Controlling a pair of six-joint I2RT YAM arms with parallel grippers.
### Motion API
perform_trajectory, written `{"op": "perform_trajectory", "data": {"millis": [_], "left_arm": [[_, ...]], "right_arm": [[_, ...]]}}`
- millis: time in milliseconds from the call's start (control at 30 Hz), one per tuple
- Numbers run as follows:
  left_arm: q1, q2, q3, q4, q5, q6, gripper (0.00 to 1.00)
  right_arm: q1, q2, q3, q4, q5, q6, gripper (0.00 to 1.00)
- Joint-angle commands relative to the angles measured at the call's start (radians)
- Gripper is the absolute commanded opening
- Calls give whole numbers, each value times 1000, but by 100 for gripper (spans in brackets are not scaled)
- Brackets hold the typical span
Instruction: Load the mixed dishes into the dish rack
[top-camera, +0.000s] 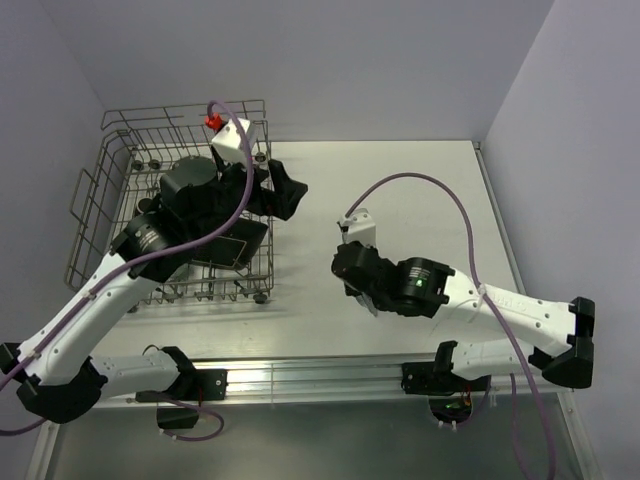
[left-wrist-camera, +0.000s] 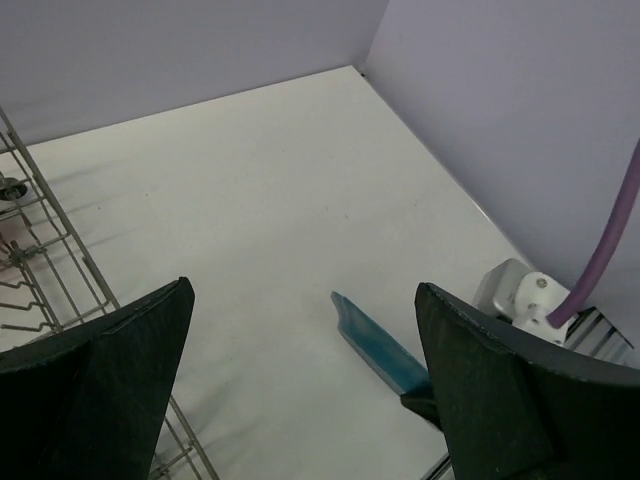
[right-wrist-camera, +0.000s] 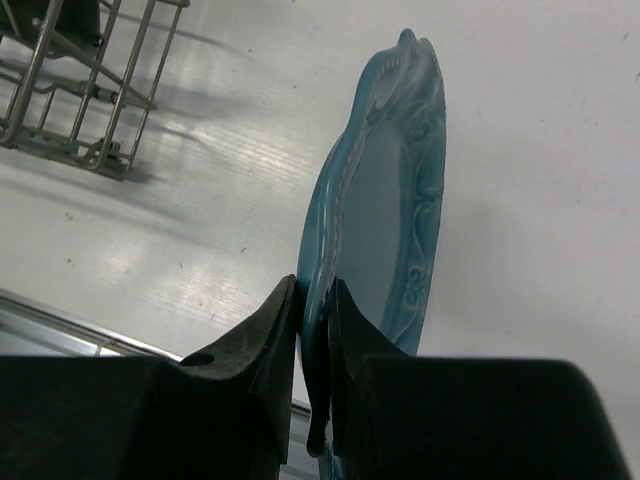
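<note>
The teal round scalloped plate (right-wrist-camera: 385, 200) stands on edge above the white table, and my right gripper (right-wrist-camera: 315, 300) is shut on its upper rim. From the left wrist view the same plate (left-wrist-camera: 372, 338) shows as a thin blue strip. The right arm (top-camera: 420, 285) reaches toward the table's middle and hides the plate from above. My left gripper (top-camera: 288, 190) (left-wrist-camera: 300, 290) is open and holds nothing, hanging just past the right side of the dish rack (top-camera: 100, 200). A black square plate (top-camera: 235, 245) sits in the rack beneath the left arm.
The rack's wire side (left-wrist-camera: 60, 240) lies close to the left gripper, and its near corner (right-wrist-camera: 90, 100) shows left of the held plate. White tabletop (top-camera: 420, 180) stretches between the rack and the right wall. A metal rail (top-camera: 320, 375) runs along the near edge.
</note>
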Motion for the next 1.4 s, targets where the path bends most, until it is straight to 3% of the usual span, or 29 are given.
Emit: {"op": "perform_trajectory", "data": {"millis": [0, 67, 200, 367, 500, 600, 633, 867, 1067, 1367], "left_arm": [[92, 70, 107, -2, 118, 90, 99], [148, 108, 163, -77, 141, 89, 99], [318, 206, 330, -201, 374, 60, 99], [361, 248, 380, -277, 561, -11, 99], [361, 135, 146, -75, 759, -132, 99], [360, 69, -21, 180, 960, -259, 99], [360, 55, -60, 296, 1001, -290, 99], [360, 22, -218, 602, 1298, -483, 99], [354, 21, -255, 728, 1511, -612, 99], [214, -40, -353, 630, 1525, -545, 99]], "right_arm": [[-73, -96, 62, 105, -108, -151, 0], [-122, -121, 56, 111, -180, -174, 0], [-243, -173, 69, 111, -470, -220, 0], [-296, -152, 198, 5, -645, -198, 0], [-299, -176, 250, -33, -785, -159, 0], [-300, -201, 308, -44, -897, -160, 0], [-300, -204, 333, -45, -940, -160, 0], [-317, -219, 341, -7, -1144, -116, 0], [-337, -212, 299, 68, -1329, -74, 0], [-418, -179, 312, 224, -1547, 59, 0]]}}
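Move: The teal plate is already off the table, standing edge-on in the right hand's fingers, its middle about 5 cm ahead of them, 2 to the left and 4 below. From the left hand, high and empty with its fingers open, that middle lies some 12 cm right, 2 back and 25 below. The black tray in the rack is roughly 12 cm left of the left hand, 5 ahead and 30 below. The left gripper sits about 7 cm ahead of the right hand, 14 left and 20 above. The teal plate is carried up about 17 cm and back about 12 by the right hand, which keeps its pinch while its left side rolls up and its fingers swing round to the left. The left hand, fingers wide open, first reaches about 8 cm forward and a little right and left again, then draws back over 20 cm, turning clockwise some 70 degrees to meet the plate's free rim. ##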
